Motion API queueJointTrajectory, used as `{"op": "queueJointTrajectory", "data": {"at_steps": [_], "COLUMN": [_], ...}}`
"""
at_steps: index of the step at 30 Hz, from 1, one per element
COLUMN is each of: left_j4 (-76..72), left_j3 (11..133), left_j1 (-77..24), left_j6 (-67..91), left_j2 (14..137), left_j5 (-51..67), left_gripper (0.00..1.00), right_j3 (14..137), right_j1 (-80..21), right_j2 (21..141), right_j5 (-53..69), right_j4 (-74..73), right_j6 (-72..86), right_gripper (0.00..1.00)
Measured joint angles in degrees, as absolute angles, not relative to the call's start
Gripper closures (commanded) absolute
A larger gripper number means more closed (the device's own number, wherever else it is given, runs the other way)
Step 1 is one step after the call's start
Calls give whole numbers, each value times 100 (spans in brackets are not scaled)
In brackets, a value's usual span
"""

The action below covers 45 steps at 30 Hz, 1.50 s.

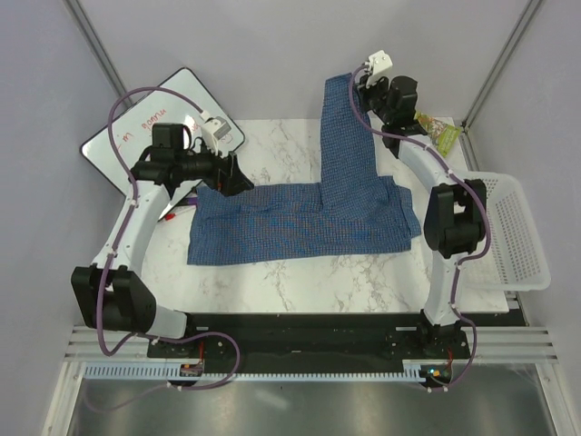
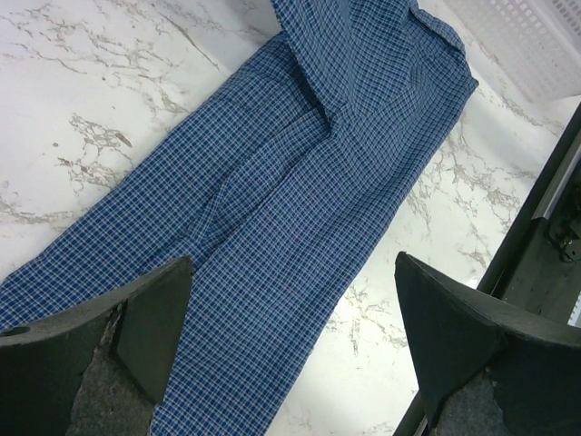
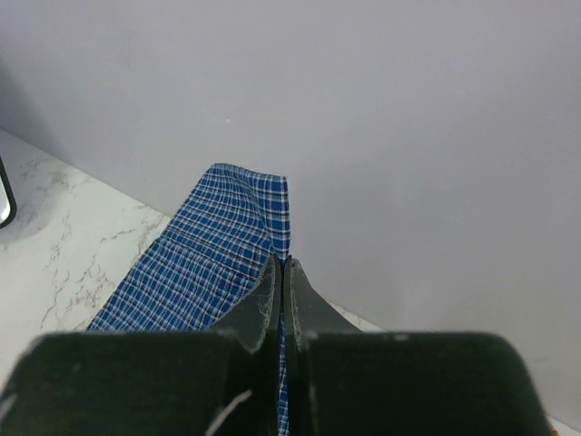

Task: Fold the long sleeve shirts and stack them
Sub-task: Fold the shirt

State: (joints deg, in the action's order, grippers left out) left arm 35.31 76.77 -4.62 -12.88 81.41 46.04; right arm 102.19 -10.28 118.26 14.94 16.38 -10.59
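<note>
One long sleeve shirt [image 1: 304,218], blue and finely checked, lies across the marble table, its body partly folded. One sleeve [image 1: 345,127] stretches up toward the back wall. My right gripper [image 1: 361,84] is shut on that sleeve's cuff end [image 3: 250,204], with cloth pinched between the pressed fingers [image 3: 272,291]. My left gripper [image 1: 238,174] hovers open at the shirt's left end. In the left wrist view the wide-apart fingers [image 2: 145,318] frame the shirt's edge [image 2: 272,263], with nothing between them.
A white mesh basket [image 1: 517,227] stands at the table's right edge. A whiteboard with red writing [image 1: 159,118] leans at the back left. A small green packet [image 1: 443,133] lies at the back right. Grey walls close in behind.
</note>
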Motion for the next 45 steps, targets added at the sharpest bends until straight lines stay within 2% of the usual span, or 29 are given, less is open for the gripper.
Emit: {"op": "queueJointTrajectory", "data": {"at_steps": [15,25,31,39,45], "left_j4": [3406,3409,3409,3409,3402], "left_j3": [7426,7360,7360,7028,6576], "left_j1": [-462,-462,-462,-390,375], "left_j6": [-1288,-1092,-915,-768,-301], "left_j2": [8322,8322,8320,8114,7911], "left_j5": [4447,3826,3625,3529,3990], "left_gripper": [1,1,1,1,1], "right_j3": [10558,10353,9251,8173,7437], "right_j1": [-1404,-1708,-1704,-2156,-2910], "right_j2": [12488,12746,11974,10003,9334], "right_j5": [1920,2010,2189,2571,2534], "right_j4": [2287,2226,1831,1284,976], "right_j6": [-926,-1079,-1203,-1396,-1249], "right_gripper": [100,100,100,100,100]}}
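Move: The right hand already pinches the sleeve high beyond the far part of the shirt. The shirt's middle, over which the sleeve is being brought, lies about 26 cm back, 17 cm left and 27 cm below. Down at table height, the sleeve's root is about 19 cm back and just 1 cm left, and the green book about 25 cm right, nearly level. From the left hand, the shirt's middle is about 19 cm right, 1 cm ahead and 22 cm below. Keeping its shut-finger pinch on the sleeve, the right hand first swings some 9 cm left while dipping about as far, then draws back about 20 cm over the shirt, rising again and drifting farther left, the wrist turning nearly 30 degrees counter-clockwise. The left hand, fingers wide open, sinks about 6 cm and eases left, away from the shirt's middle. ##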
